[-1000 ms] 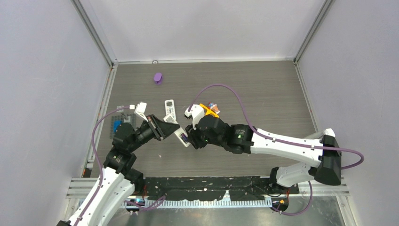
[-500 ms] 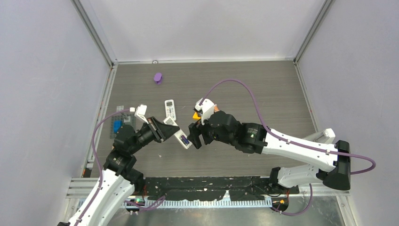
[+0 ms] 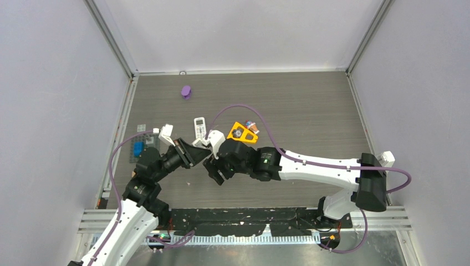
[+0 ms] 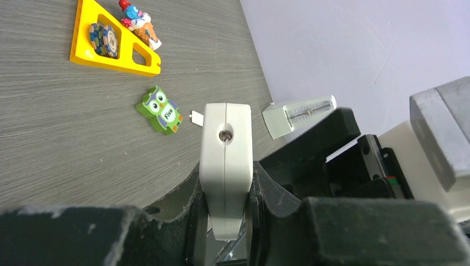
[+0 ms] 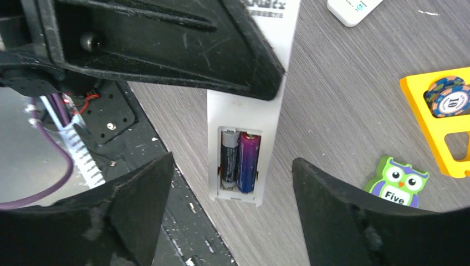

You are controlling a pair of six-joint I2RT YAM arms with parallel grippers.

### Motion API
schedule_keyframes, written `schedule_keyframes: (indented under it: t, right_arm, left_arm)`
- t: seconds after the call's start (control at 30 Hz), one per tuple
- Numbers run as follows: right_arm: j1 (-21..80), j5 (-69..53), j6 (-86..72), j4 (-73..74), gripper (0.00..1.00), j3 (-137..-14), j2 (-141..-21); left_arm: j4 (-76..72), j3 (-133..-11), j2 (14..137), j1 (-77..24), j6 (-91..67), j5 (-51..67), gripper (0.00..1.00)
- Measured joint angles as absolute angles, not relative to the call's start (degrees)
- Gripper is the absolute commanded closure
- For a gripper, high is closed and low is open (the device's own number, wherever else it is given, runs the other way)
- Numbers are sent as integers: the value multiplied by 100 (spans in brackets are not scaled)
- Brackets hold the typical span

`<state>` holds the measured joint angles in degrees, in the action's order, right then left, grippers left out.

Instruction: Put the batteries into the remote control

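My left gripper (image 4: 226, 191) is shut on the white remote control (image 4: 225, 145), which it holds edge-on above the table. In the right wrist view the remote control (image 5: 242, 111) shows its open compartment with two batteries side by side, one dark (image 5: 228, 160) and one purple (image 5: 249, 162). The right gripper (image 5: 231, 162) hovers over that compartment, open, with nothing between its fingers (image 5: 141, 208). From the top, the right gripper (image 3: 214, 169) covers most of the remote beside the left gripper (image 3: 191, 152).
A second white remote (image 3: 199, 128) lies flat behind the grippers. A yellow triangle (image 3: 244, 133) with a poker chip (image 5: 446, 95), a small toy figure (image 4: 138, 22) and a green owl block (image 5: 398, 180) lie to the right. A purple object (image 3: 186, 91) sits far back.
The right gripper drew away to the right with its jaws opening, then came back left and now hangs over the remote's battery end. The left gripper and remote stayed in place.
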<state>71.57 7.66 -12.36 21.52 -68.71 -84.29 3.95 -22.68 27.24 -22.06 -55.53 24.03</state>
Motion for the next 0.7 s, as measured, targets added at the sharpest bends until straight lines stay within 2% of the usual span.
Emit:
schedule_keyframes:
  t: [0.1,0.13,0.2,0.33,0.4,0.53,0.7]
  right_arm:
    - [7234,917,-1210,2161,56,-6914,-8545]
    - [7247,1002,-1203,2196,65,-6919,-8554]
    - [7247,1100,-1249,2241,75,-6919,-8556]
    - [7266,1184,-1251,2261,81,-6934,-8562]
    - [7271,1221,-1253,2322,81,-6963,-8602]
    - [7271,1326,-1238,2502,82,-6954,-8676]
    - [7266,1413,-1160,2582,81,-6764,-8729]
  left_arm:
    - [405,-2268,2724,-2206,-5551,2405,85]
    - [425,-2268,2724,-2206,-5551,2410,80]
    - [427,-2255,2724,-2206,-5564,2418,65]
    - [421,-2252,2744,-2206,-5594,2408,30]
    - [471,-2257,2766,-2206,-5610,2388,17]
    - [1142,-2440,2788,-2211,-5649,1916,7]
    - [2467,-2810,2753,-2182,-5693,633,5]
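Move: The remote control, batteries in its open bay, is still pinched across its middle by the left hand, so its centre lies between those pads, barely 1 cm back and below. From the right hand that centre lies about 5 cm ahead, 4 cm left and 3 cm higher. The owl block sits on the table some 13 cm ahead, 10 cm right and 17 cm below the right hand; the yellow triangle about 27 cm ahead, 9 cm right, similarly low. The remote's battery end is taken between the right fingers, which close from either side onto its long edges beside the bay. Only then do the left fingers spread wide and let go, that hand backing off to the left and down, roughly 6 cm, turning counter-clockwise and tipping down. The right hand keeps its pinch and lowers the remote about 3 cm, drifting right as its fingertips dip. ##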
